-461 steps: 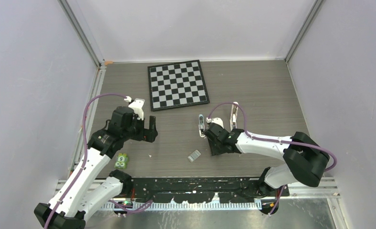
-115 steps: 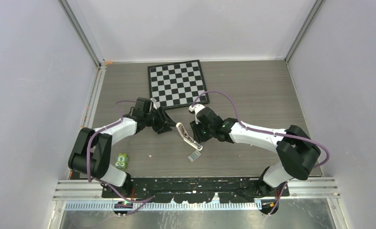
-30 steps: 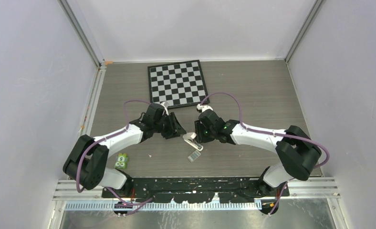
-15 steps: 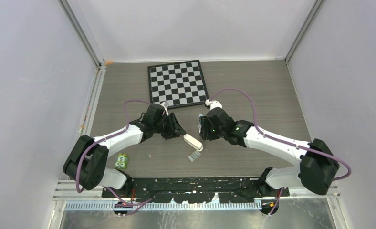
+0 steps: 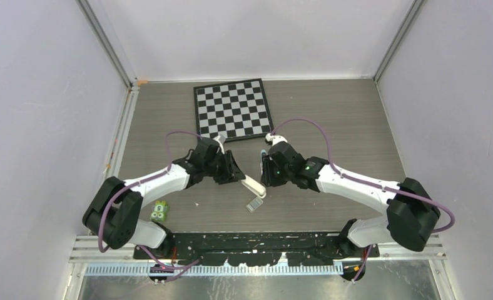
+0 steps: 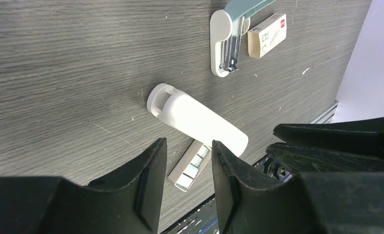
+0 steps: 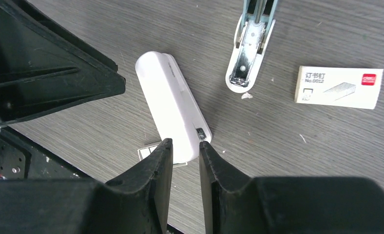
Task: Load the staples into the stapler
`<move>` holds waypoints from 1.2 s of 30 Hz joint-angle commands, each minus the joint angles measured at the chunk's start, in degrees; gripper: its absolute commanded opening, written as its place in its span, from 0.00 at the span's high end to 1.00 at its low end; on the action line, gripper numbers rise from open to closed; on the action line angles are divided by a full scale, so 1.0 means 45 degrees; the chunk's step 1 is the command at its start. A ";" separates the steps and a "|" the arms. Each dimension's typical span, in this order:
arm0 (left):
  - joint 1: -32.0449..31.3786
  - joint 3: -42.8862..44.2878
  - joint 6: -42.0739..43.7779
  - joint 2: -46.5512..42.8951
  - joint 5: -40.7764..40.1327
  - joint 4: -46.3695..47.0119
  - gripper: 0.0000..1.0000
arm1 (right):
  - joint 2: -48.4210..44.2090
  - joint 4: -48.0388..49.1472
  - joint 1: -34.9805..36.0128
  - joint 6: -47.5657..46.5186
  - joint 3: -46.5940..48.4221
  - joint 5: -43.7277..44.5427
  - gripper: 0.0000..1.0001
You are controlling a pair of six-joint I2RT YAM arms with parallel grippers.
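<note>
The white stapler (image 5: 253, 186) lies closed and flat on the wood table between my two grippers. It shows as a rounded white bar in the left wrist view (image 6: 196, 119) and the right wrist view (image 7: 172, 105). The staples (image 5: 254, 205), a small silvery block, rest on the table just nearer than the stapler's near end (image 6: 190, 166); in the right wrist view they (image 7: 147, 152) are partly hidden by a finger. My left gripper (image 6: 187, 144) hovers open just left of the stapler, nothing between its fingers. My right gripper (image 7: 185, 142) hovers to its right, jaws narrowly apart and empty.
A light-blue-and-white stapler (image 7: 251, 46) lies open just beyond the white one, with a cream staple box (image 7: 338, 87) beside it. A chessboard (image 5: 233, 110) lies at the back. A small green object (image 5: 160, 210) sits near the left arm's base. The table's front rail (image 5: 256, 240) is close.
My right gripper has come off the stapler, pulled back to the right, then eased in again with its jaws narrower. The stapler now lies flat and closed. The left gripper shifted slightly right.
</note>
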 commanded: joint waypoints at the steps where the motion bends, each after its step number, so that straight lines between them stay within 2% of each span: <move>1: -0.0142 0.0051 0.0156 0.0260 -0.0283 0.0272 0.60 | 0.0659 0.0622 0.0063 0.0113 0.0094 -0.0587 0.69; 5: -0.0164 -0.0062 0.0229 0.0506 -0.0338 0.0372 0.61 | 0.1154 0.0790 0.0079 0.0252 -0.0275 -0.1091 0.71; 12: -0.0158 -0.0210 0.0410 0.0891 -0.0548 0.0466 0.62 | 0.1726 0.1213 0.0139 0.0780 -0.1511 -0.0809 0.72; 18: -0.0157 -0.0106 0.0420 0.0910 -0.0622 0.0416 0.62 | 0.1850 0.1186 0.0161 0.0795 -0.1577 -0.0228 0.72; 22: -0.0138 0.0511 0.0917 0.0139 -0.1260 -0.0948 0.59 | 0.1192 0.0535 0.0157 0.0396 -0.0860 0.0110 0.69; 25: -0.0149 0.1397 0.1696 -0.1232 -0.1919 -0.2527 0.57 | 0.0475 0.0169 0.0162 0.0016 -0.0212 0.0148 0.61; 29: -0.0144 0.2360 0.2709 -0.3286 -0.3243 -0.4453 0.48 | 0.0107 0.0302 0.0150 -0.0545 0.0254 -0.0051 0.52; 33: -0.0140 0.2938 0.3725 -0.5136 -0.4704 -0.5895 0.34 | 0.0915 -0.0146 0.0212 -0.1245 0.1092 -0.0227 0.44; 36: -0.0150 0.3119 0.4232 -0.6209 -0.5418 -0.6843 0.12 | 0.1660 -0.0413 0.0268 -0.1519 0.1586 -0.0289 0.40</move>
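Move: The white stapler lies about 4 cm to the left hand's right and 2 cm back, some 5 cm below; from the right hand it is about 4 cm left, 1 cm back and 6 cm below. The open teal stapler stands about 6 cm ahead of the right hand and 1 cm left. The staple tray is 7 cm back and 4 cm left of that hand, the staple box 7 cm to its right, level with it. Over the white stapler's two ends both hands come down, the left about 3 cm and the right about 5 cm while drawing slightly back, and stay low briefly. The left then climbs away fast, some 18 cm up and 5 cm left, tipping its fingers up about 25 degrees and opening wider; the right rises about 4 cm and opens too. Contact with the lid can't be seen. ##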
